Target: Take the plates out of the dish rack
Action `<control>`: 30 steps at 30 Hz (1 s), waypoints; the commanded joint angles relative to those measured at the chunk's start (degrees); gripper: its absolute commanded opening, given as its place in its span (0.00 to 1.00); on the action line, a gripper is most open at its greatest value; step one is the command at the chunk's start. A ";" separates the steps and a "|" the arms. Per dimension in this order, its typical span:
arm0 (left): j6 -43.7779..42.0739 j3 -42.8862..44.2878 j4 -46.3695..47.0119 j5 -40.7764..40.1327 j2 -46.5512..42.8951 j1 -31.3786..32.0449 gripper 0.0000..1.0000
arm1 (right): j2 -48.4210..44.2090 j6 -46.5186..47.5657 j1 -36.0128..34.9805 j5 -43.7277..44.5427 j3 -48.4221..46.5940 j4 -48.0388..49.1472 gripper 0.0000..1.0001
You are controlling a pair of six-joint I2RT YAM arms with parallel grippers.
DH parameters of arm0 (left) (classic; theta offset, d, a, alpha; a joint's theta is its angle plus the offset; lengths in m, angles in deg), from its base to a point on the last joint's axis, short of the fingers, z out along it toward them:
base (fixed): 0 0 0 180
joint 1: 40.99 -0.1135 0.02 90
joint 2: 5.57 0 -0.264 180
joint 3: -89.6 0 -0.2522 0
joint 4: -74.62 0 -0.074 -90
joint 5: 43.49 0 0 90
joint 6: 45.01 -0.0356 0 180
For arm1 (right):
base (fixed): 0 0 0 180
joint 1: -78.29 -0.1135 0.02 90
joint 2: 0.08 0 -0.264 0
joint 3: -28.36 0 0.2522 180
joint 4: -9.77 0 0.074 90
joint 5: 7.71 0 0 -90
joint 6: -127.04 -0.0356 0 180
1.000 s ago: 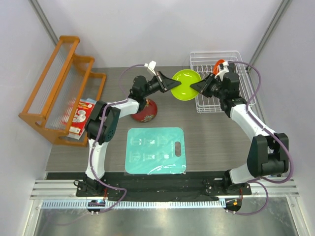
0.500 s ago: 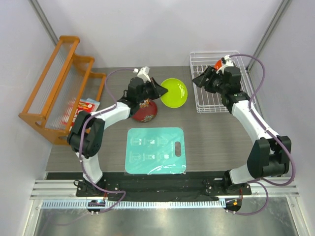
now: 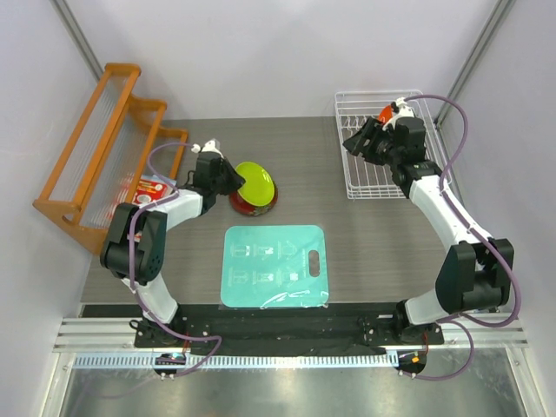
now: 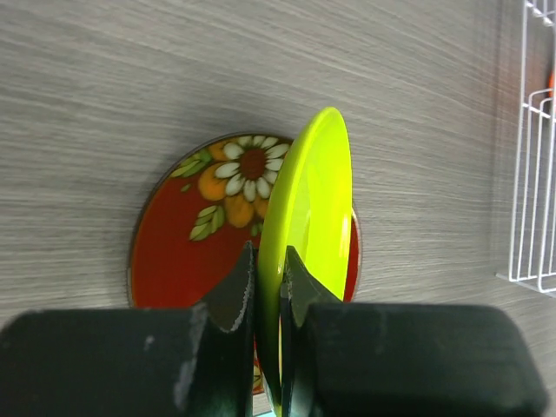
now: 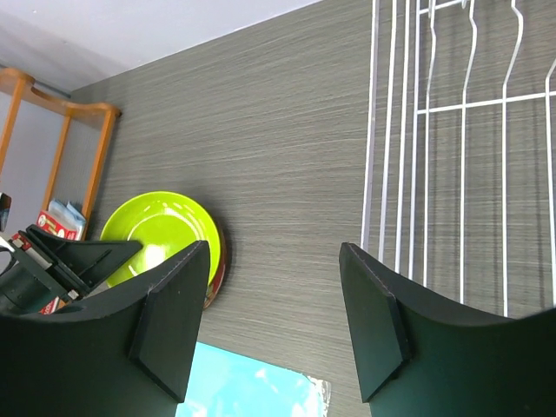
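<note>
My left gripper is shut on the rim of the lime green plate and holds it tilted just above the dark red floral plate, which lies flat on the table. The green plate also shows in the right wrist view. My right gripper is open and empty at the left edge of the white wire dish rack. An orange plate stands in the rack behind the right wrist. No blue-teal plate is in view.
A teal rectangular mat lies in the middle front. An orange wooden slanted rack stands at the far left with a red box beside it.
My left gripper has carried the green plate left and down from near the rack to above the red plate. My right gripper let go of it and drew back to the rack.
</note>
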 commanded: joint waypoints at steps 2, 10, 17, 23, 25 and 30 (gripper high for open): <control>0.18 -0.54 3.54 0.53 0.47 -1.35 0.00 | 0.43 1.43 0.13 0.05 -1.84 1.06 0.67; 0.44 -1.69 4.07 1.50 2.84 -1.43 0.39 | 2.01 4.41 0.83 3.73 -5.79 -3.06 0.67; -0.61 -1.69 2.84 1.15 3.11 -1.43 0.62 | 5.44 10.12 1.62 18.81 -13.43 -8.69 0.68; -2.72 -0.11 -1.46 -0.96 1.88 -1.43 0.91 | 10.62 13.03 4.17 27.99 -18.53 -10.98 0.71; -3.68 0.42 -3.48 -1.66 0.30 -1.35 1.00 | 13.07 14.34 5.22 31.33 -19.85 -11.16 0.72; -5.27 0.42 -4.72 -1.32 -5.49 -0.21 0.99 | 20.63 17.16 7.76 32.75 -26.70 -11.07 0.71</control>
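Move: My left hand still grips the green plate by its edge; the red plate it is to go onto lies about 2 cm ahead of that hand, 2 cm to its right and 7 cm below. The turquoise board's middle is some 20 cm back and 8 cm right. From my open right hand, the orange plate in the rack is roughly 18 cm ahead, 11 cm right and 14 cm lower, with the dark plate some 5 cm farther right. I lower my left hand about 4 cm over the red plate, opening its fingers wide on the way down to let go of the green plate, then ease up a centimetre. My right hand, open and empty, waits briefly, then sweeps right and half as far forward, some 15 cm in all, over the rack towards the orange plate, swinging clockwise about 25 degrees and rolling its left side down. ##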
